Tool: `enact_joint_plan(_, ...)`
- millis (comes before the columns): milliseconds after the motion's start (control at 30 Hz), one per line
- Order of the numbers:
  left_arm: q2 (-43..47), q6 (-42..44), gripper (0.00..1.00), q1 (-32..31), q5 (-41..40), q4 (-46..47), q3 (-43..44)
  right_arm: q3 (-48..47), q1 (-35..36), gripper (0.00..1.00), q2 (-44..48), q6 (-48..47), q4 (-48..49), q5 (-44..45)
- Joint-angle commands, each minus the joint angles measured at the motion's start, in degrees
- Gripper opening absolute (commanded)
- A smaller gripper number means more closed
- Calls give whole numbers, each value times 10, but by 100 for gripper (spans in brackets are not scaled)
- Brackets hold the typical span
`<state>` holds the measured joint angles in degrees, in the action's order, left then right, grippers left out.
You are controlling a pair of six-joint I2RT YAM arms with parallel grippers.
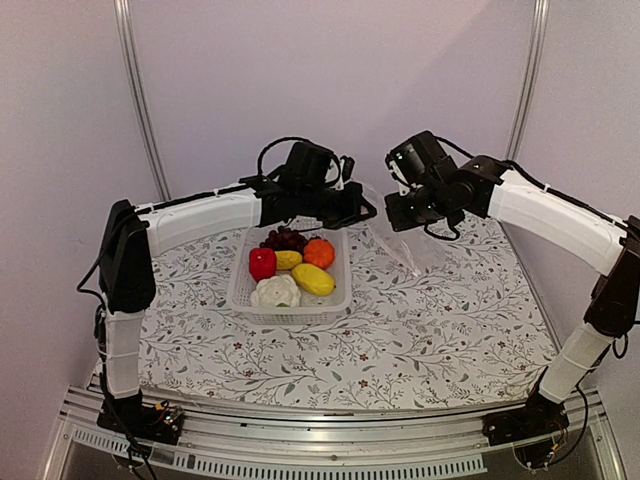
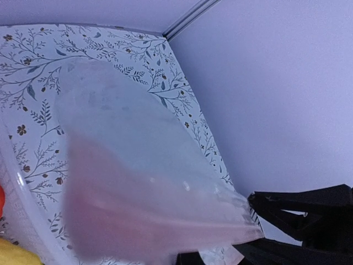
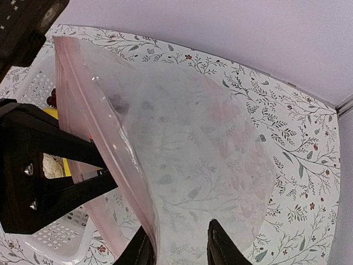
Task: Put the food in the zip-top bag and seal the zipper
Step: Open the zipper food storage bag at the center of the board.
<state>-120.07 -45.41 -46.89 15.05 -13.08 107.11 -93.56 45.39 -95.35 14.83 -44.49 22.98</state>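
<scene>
The clear zip-top bag [image 1: 393, 238] hangs in the air between my two grippers, right of the basket. Its pinkish zipper edge [image 3: 70, 94] runs down to my left gripper [image 1: 352, 207], whose jaws close to a point on that edge. My right gripper [image 3: 179, 251] has its fingers apart, with the bag's lower edge between them. In the left wrist view the bag [image 2: 138, 182] is a close blur and my own jaws are mostly hidden. The food lies in the white basket [image 1: 240, 290]: grapes [image 1: 285, 238], red pepper [image 1: 262, 263], orange fruit [image 1: 319, 253], two yellow pieces [image 1: 313, 279], cauliflower [image 1: 276, 292].
The table carries a floral cloth [image 1: 440, 320]. Purple walls with metal corner posts [image 1: 140, 100] close in the back and sides. The basket also shows in the right wrist view [image 3: 41, 88], behind the left gripper's black fingers [image 3: 66, 146].
</scene>
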Motion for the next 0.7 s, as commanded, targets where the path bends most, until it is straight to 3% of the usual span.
enact_joint_plan(0,13,12,0,-7,9,10,12,-19,21,32,-19,-24,-7,45)
enact_joint_plan(433,21,13,0,-7,-4,10,12,-24,35,42,-41,-26,-4,42)
enact_joint_plan(667,28,-27,0,3,-20,20,2,-39,49,54,-16,-6,0,8)
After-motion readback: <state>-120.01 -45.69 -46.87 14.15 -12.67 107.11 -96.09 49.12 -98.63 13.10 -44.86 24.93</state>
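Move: The bag's zipper edge hangs beside my right fingers, its middle about 3 cm to their left, 1 cm back and 3 cm lower. The orange pumpkin sits in the tray some 20 cm left and 3 cm ahead of my right hand, the yellow squash 21 cm left and 5 cm back, both roughly 22 cm below. From my left hand, which already holds the bag, the zipper's middle is about 3 cm right, 3 cm back and slightly lower. I carry my right hand left along the bag's mouth, about 3 cm closer to my closed left fingers, drifting a touch back and down. On the way my right fingers spread from a third to about half open, around the zipper edge and without shutting on it. My left hand stays put and keeps its pinch on the bag. ##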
